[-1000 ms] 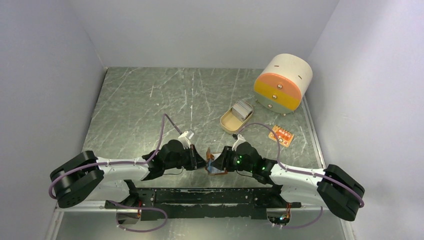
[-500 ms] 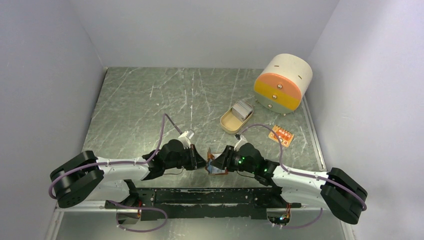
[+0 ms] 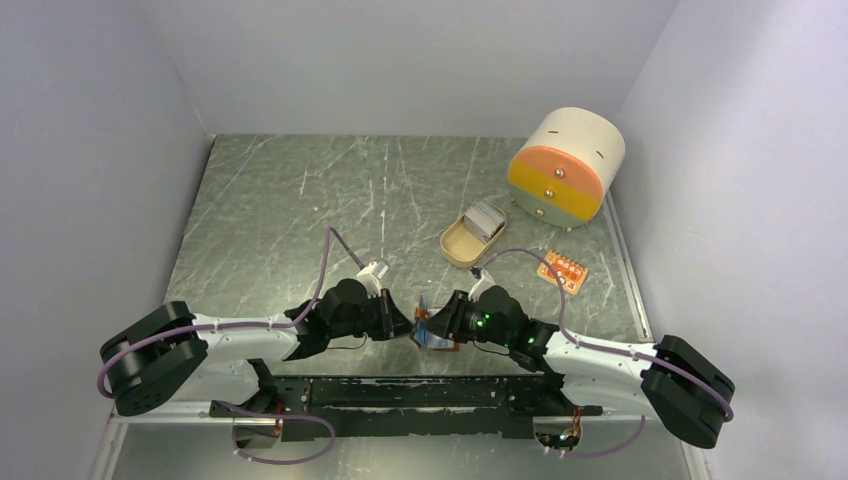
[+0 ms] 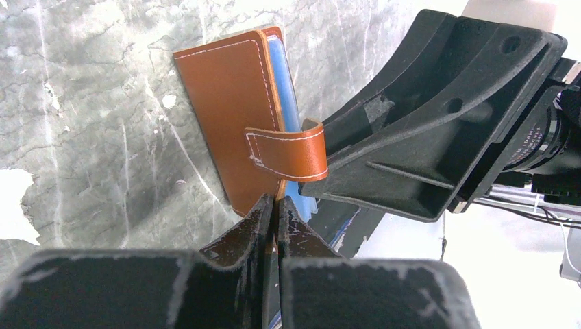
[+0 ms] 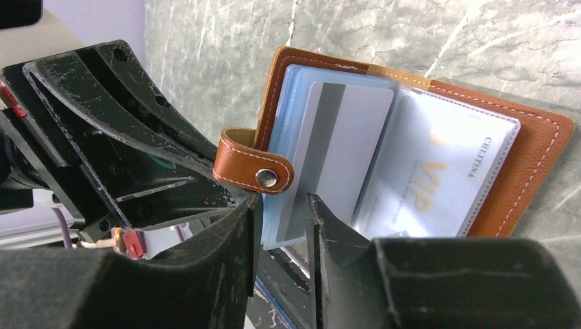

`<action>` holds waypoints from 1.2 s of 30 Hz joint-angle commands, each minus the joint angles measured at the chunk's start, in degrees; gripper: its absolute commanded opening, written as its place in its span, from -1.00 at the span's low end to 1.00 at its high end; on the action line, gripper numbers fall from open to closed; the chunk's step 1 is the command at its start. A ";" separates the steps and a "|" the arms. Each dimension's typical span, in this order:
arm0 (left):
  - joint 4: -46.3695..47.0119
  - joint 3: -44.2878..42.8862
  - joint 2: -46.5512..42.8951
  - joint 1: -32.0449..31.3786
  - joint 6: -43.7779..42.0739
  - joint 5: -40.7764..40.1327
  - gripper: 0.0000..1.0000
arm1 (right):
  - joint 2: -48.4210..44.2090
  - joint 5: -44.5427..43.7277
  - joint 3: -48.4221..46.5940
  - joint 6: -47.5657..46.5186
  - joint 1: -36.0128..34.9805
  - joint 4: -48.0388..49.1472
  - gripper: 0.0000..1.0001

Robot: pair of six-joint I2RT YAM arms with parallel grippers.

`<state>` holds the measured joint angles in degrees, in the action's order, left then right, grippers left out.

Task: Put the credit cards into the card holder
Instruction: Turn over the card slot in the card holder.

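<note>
The card holder (image 4: 223,103) is a brown leather wallet with blue lining, held on edge near the table's front. My left gripper (image 4: 276,200) is shut on the lower edge of its cover. In the right wrist view the card holder (image 5: 527,137) lies open, its snap strap (image 5: 253,170) hanging at the left. A pale grey credit card (image 5: 342,147) sits partly in a clear sleeve beside a sleeved VIP card (image 5: 438,171). My right gripper (image 5: 282,202) is open, its fingers straddling the grey card's lower end. More credit cards (image 3: 487,218) are stacked in the dish.
A tan oval dish (image 3: 458,245) sits right of centre. A cream-and-orange drum-shaped drawer box (image 3: 565,165) stands at the back right. A small orange item (image 3: 563,270) lies near the right wall. The two grippers (image 3: 420,327) nearly touch over the card holder (image 3: 437,340).
The right jaws have come slightly closer together, and the right arm has shifted a little. The left gripper keeps its hold and has not moved.
</note>
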<state>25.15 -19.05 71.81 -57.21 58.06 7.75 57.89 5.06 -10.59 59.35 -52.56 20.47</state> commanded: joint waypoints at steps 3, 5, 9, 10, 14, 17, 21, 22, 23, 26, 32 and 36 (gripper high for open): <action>-1.37 0.06 0.35 -0.36 -0.22 -0.86 -0.82 | -1.45 -2.88 -0.50 -1.58 0.17 -4.25 -0.35; -1.42 0.07 0.19 -0.37 -0.16 -0.96 -0.82 | -1.88 -3.90 -1.17 -2.49 0.17 -6.94 -0.32; -1.99 -0.04 0.08 -0.36 -0.27 -1.14 -0.82 | -3.26 -6.03 -2.02 -4.06 0.14 -11.28 -0.20; -1.94 -0.10 0.19 -0.38 -0.27 -1.11 -0.82 | -3.33 -6.47 -2.25 -4.44 0.14 -11.99 -0.18; -1.81 -0.17 0.26 -0.36 -0.25 -1.17 -0.82 | -2.83 -8.14 -4.17 -6.82 0.17 -16.16 -0.13; -1.71 -0.17 0.25 -0.36 -0.28 -1.17 -0.82 | -2.06 -9.43 -5.70 -8.66 0.13 -19.23 -0.11; -1.38 0.24 0.43 -0.36 -0.06 -1.11 -0.82 | -0.89 -11.32 -7.37 -10.97 0.08 -23.02 -0.04; -1.41 0.31 0.43 -0.36 0.00 -1.19 -0.82 | -0.54 -11.71 -7.81 -11.60 0.02 -23.77 0.00; -1.35 0.51 0.44 -0.36 0.09 -1.23 -0.82 | -0.07 -11.93 -8.23 -12.15 0.05 -24.47 0.02; -0.78 0.99 0.31 -0.36 0.30 -1.32 -0.82 | 1.50 -12.50 -9.47 -13.54 0.04 -26.04 0.07; -0.73 1.21 0.32 -0.36 0.22 -1.21 -0.82 | 3.17 -14.79 -12.14 -15.66 -0.12 -29.43 0.26; -0.81 1.45 -0.17 -0.36 0.21 -1.57 -0.82 | 4.01 -15.18 -13.62 -16.59 -0.15 -30.12 0.29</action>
<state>25.08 -18.90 71.83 -57.21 58.33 7.62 61.12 -7.97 -22.22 44.88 -52.58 -7.49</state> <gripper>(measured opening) 0.091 0.639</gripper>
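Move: The card slot to turn stands up beside the left cover. Its middle is roughly 2 cm ahead of the right fingertips, 2 cm to their left and a little below. From that hand, the upright left cover is some 4 cm left and 1 cm ahead. The flat right cover's middle is about 3 cm right, 1 cm ahead and 5 cm below, and the card tray is 21 cm ahead and 10 cm right. From the left gripper, the slot is about 3 cm right and 2 cm ahead. Sweep the right gripper about 5 cm to the right, sinking some 3 cm and easing forward a little, so its fingers carry the card slot from the left cover over towards the right one. Tip the fingers roughly 30 degrees further down as you go and spread them wider. Keep the left gripper still, pinching the near edge of the upright left cover. ##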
